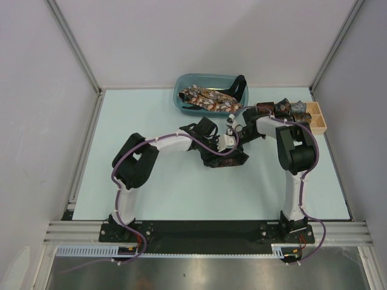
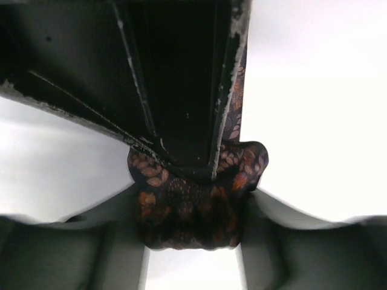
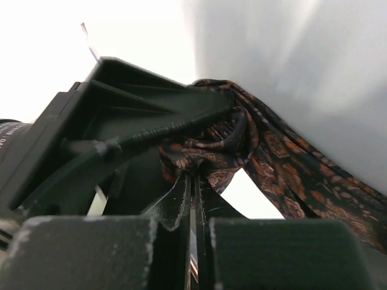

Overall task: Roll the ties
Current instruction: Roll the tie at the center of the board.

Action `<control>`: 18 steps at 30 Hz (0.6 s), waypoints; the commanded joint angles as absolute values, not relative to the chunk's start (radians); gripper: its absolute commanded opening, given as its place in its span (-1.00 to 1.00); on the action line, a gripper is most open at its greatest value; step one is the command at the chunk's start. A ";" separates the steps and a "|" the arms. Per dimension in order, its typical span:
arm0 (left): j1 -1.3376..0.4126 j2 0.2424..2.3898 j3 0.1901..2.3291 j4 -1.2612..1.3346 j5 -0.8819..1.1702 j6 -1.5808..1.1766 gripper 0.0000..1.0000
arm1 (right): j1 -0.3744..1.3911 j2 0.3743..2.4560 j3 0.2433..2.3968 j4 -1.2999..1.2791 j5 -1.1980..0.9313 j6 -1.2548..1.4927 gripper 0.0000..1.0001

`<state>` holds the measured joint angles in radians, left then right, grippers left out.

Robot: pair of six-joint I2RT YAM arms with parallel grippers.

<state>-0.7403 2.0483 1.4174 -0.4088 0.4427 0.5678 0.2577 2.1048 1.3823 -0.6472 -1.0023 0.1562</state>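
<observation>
A dark brown tie with an orange leaf print is bunched into a coil [image 2: 181,202] between the fingers of my left gripper [image 2: 193,208], which press on both of its sides. From above, the black fingers [image 2: 181,90] of my right gripper reach down into the coil. In the right wrist view my right gripper [image 3: 195,176] is shut, pinching a fold of the same tie [image 3: 284,175], whose loose length trails down to the right. Seen from above, both grippers [image 1: 225,154] [image 1: 231,132] meet over the dark tie [image 1: 234,161] at mid-table.
A blue basin [image 1: 181,84] at the back holds several unrolled ties [image 1: 208,98]. To its right, rolled ties [image 1: 283,110] sit in a row inside a wooden box [image 1: 316,118]. Walls enclose the table on three sides.
</observation>
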 commanded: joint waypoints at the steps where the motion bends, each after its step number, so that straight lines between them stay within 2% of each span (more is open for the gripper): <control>1: -0.741 2.036 1.402 -0.468 0.442 0.543 0.30 | 0.238 2.143 1.381 -0.675 -0.899 0.097 -1.00; 3: -0.729 2.008 1.399 -0.451 0.449 0.529 0.50 | 0.224 2.151 1.379 -0.686 -0.870 0.072 -1.00; 7: -0.718 1.956 1.359 -0.368 0.471 0.515 0.78 | 0.184 2.174 1.379 -0.709 -0.825 0.023 -1.00; 10: -0.718 1.953 1.362 -0.348 0.508 0.508 0.86 | 0.166 2.181 1.382 -0.712 -0.795 0.008 -1.00; 18: -0.730 2.008 1.423 -0.313 0.558 0.485 0.94 | 0.156 2.194 1.393 -0.709 -0.755 0.006 -1.00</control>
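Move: Clamped in the left hand's half-open fingers, the rolled tie has its middle about 3 cm to that hand's right. The right fingers are already shut on its upper right side, so the roll lies some 3 cm to their left, 1 cm back and 2 cm lower. The flat loose end is about 4 cm right of the right hand, 2 cm back and 5 cm down. The ties tray stands roughly 15 cm ahead and 25 cm to that hand's right. Drawing rightward and down, the right hand keeps its shut pinch on the roll's edge and drags it over towards the loose end, about 6 cm across and 4 cm lower, away from the left gripper. The left hand stays nearly in place, spreading its fingers from half open to wide and letting go of the roll. ##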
